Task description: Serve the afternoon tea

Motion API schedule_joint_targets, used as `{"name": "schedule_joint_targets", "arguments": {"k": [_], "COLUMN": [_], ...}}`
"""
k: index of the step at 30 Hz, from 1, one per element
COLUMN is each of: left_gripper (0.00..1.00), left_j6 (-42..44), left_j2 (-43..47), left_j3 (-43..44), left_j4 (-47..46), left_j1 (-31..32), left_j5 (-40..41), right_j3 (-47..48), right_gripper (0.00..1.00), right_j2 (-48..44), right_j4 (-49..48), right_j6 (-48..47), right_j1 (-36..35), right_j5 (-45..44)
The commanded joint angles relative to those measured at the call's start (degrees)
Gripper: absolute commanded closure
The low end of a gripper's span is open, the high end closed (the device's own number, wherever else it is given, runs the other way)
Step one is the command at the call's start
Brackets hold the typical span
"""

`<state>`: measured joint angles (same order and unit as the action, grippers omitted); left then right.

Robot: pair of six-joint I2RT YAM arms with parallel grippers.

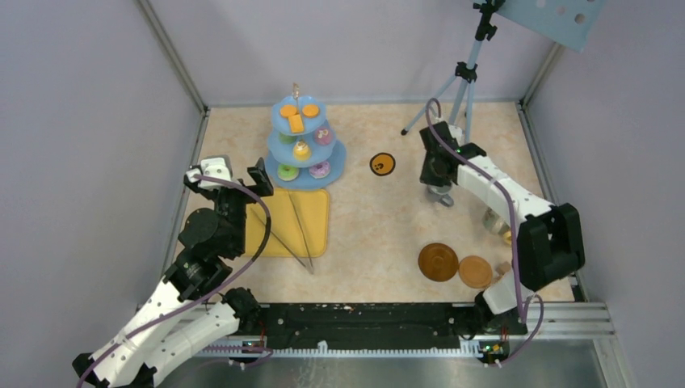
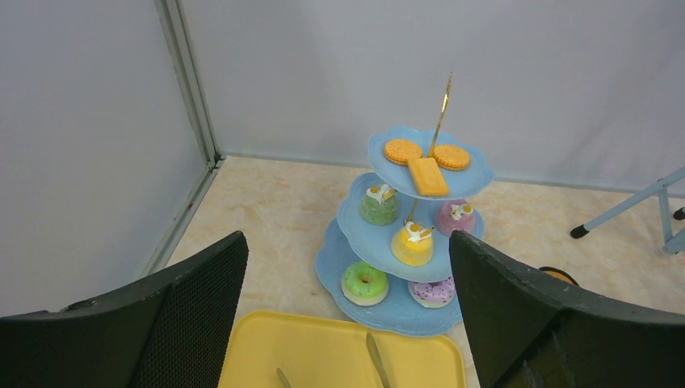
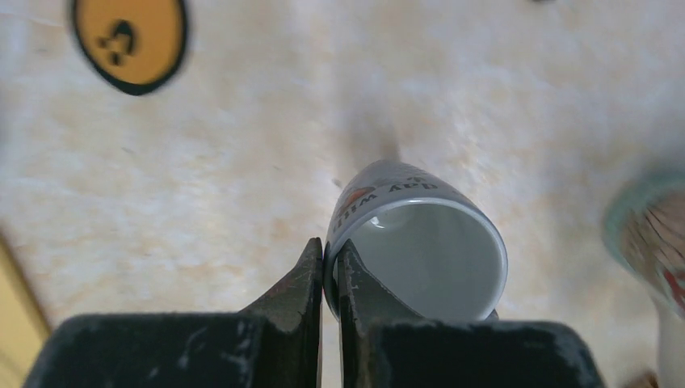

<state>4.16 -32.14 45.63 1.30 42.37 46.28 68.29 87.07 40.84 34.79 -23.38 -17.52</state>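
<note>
The light-blue three-tier stand [image 1: 305,145] stands at the back left, loaded with pastries: orange biscuits [image 2: 426,175] on top, a yellow cake [image 2: 413,244] in the middle, a green donut [image 2: 364,282] at the bottom. My left gripper [image 2: 347,242] hovers open above the yellow tray, facing the stand [image 2: 380,311] with nothing between its fingers. My right gripper [image 3: 329,255] is shut on the rim of the grey mug [image 3: 388,190], one finger inside and one outside. The mug [image 1: 441,195] sits right of centre. Two round brown coasters [image 1: 438,262] [image 1: 475,272] lie at the front right. A cream mug [image 3: 658,242] shows at the right edge.
A flat yellow tray [image 1: 315,202] with long metal tongs [image 1: 303,230] lies in front of the stand. A round orange disc [image 1: 382,164] lies near the middle back. A tripod [image 1: 460,89] stands at the back right. Walls enclose the table on three sides.
</note>
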Motion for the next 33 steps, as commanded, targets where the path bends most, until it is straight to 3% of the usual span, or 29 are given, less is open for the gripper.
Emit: {"name": "schedule_joint_targets", "arguments": {"k": [1,8,16,33], "left_gripper": [0.01,0.01,0.01,0.01], "left_j6": [-0.59,-0.93,-0.83,-0.76], "left_j2": [0.55,0.27,0.98,0.17], "left_j3": [0.51,0.61,0.36,0.22], "left_j4": [-1.56,-1.56,-1.56,-1.65], "left_j1": [-0.09,-0.07,-0.09,-0.09], "left_j5": [-0.23,-0.71,-0.23,-0.25], "right_j3": [11.64,31.57,44.09,53.29], "right_gripper": [1.00,1.00,1.00,1.00], "right_j2": [8.62,22.95,33.57,40.86], "right_j4": [-9.46,-5.18,2.27,6.03], "right_j6": [-13.67,-35.89,-49.08,-52.11], "right_j1": [-2.93,-5.54,-5.63,-6.12], "right_j5": [7.57,11.99,19.73,23.16]}}
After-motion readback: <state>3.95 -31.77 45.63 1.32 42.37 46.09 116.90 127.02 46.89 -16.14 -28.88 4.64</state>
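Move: The right hand already pinches the grey mug by its rim, held clear of the table. The orange face coaster, its destination, lies about 14 cm ahead, 11 cm left and 12 cm below. Beyond that coaster, some 12 cm farther out and 7 cm to its right, is a tripod foot; the tiered cake stand is centred about 25 cm left of the coaster, level with it. From the idle left hand the coaster lies roughly 24 cm ahead, 38 cm right and 37 cm below. Swing the right hand left and forward about 20 cm, fast at first and then easing off, carrying the mug over to the orange coaster. Turn the wrist some 60 degrees counter-clockwise on the way, rise a touch early and then sink slightly. Keep the fingers shut on the mug's rim. ##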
